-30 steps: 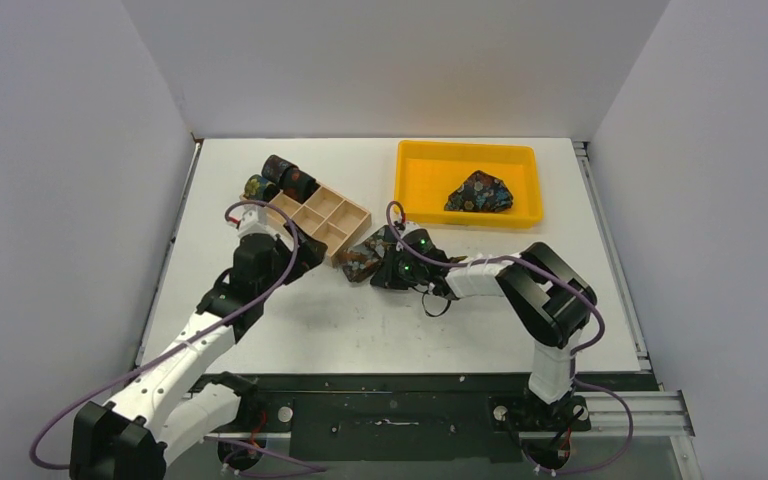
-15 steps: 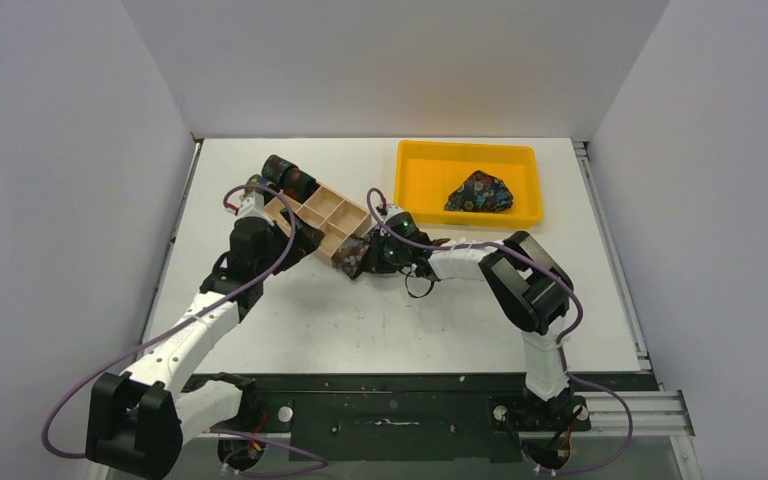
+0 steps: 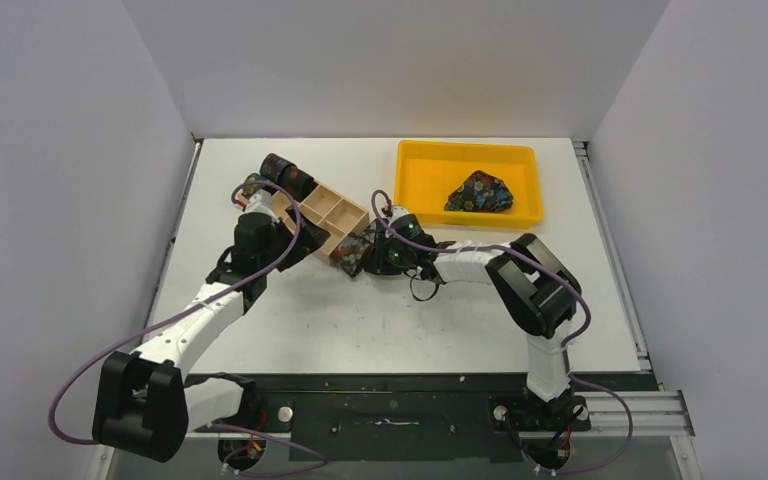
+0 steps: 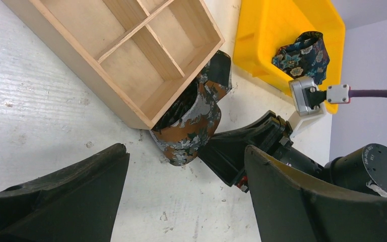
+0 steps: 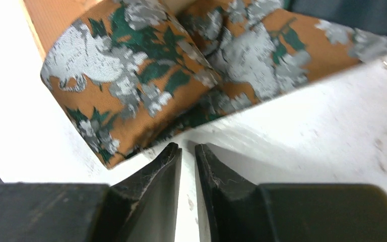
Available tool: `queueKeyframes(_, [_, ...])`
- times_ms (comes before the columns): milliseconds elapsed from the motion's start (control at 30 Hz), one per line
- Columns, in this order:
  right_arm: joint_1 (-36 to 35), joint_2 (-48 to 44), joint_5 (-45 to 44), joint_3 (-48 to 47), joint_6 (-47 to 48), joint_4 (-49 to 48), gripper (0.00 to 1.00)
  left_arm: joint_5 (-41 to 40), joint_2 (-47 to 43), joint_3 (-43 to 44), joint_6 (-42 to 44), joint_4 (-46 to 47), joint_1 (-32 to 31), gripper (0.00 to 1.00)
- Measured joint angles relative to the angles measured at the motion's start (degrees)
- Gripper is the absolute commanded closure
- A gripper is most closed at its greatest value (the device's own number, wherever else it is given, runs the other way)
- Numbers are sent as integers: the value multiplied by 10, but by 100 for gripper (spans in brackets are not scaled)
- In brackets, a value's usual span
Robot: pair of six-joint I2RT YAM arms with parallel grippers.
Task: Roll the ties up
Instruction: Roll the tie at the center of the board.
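Observation:
A rust-brown tie [image 3: 356,255] with grey-green flowers lies bunched against the near corner of the wooden box [image 3: 322,217]. In the left wrist view the tie [image 4: 191,121] leans on the box [image 4: 126,55]. My right gripper [image 3: 384,257] sits just right of it, fingers almost together with only bare table in the slit [image 5: 187,148], tips at the tie's edge [image 5: 156,91]. My left gripper [image 3: 293,240] stands open and empty [image 4: 186,196] above the table short of the tie. Three rolled ties [image 3: 287,177] sit in the far end of the box. A blue floral tie [image 3: 480,192] lies in the yellow tray [image 3: 420,175].
The yellow tray [image 4: 277,25] stands at the back right, close behind the right arm. White walls close in the table on three sides. A black rail runs along the near edge by the arm bases.
The right gripper has moved left and pushed the rust tie up against the box corner. The left arm has reached farther back along the box, its jaws narrowing slightly.

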State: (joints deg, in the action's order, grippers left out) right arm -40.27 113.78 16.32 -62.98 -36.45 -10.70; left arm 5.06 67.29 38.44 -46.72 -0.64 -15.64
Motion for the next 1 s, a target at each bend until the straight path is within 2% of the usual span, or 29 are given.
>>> queueKeyframes(133, [5, -35, -13, 32, 2, 18, 73, 0, -15, -14, -2, 6, 0, 16])
queueKeyframes(467, [39, -71, -58, 39, 13, 53, 73, 0, -71, -73, -21, 8, 0, 16])
queueKeyframes(800, [75, -27, -119, -72, 18, 35, 76, 0, -174, -138, -41, 0, 0, 17])
queueKeyframes(1000, [75, 50, -117, -146, 31, 40, 79, 2, -204, -159, -51, -10, 0, 17])
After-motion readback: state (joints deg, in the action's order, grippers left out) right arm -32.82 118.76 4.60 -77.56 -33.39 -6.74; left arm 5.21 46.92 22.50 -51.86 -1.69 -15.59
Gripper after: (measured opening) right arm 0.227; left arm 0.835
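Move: The tie's loose tail lies roughly 10 cm ahead of the right gripper and 4 cm to its right, a centimetre or so below it. Its bulky rolled part is only about 3 cm ahead and 3 cm left; the wooden tray's middle is some 12 cm ahead and 12 cm left, the yellow bin's near left corner about 12 cm ahead and 7 cm right. From the left gripper that tail is some 9 cm ahead, 15 cm right and 13 cm below. Draw the nearly shut right gripper off to its right about 5 cm, clear of the tie's rolled part, then swing it forward some 12 cm, rising and turning slightly clockwise, and start down over the tail between the tray and the yellow bin. Meanwhile back the open, empty left gripper about 6 cm towards its base, away from the tray. ##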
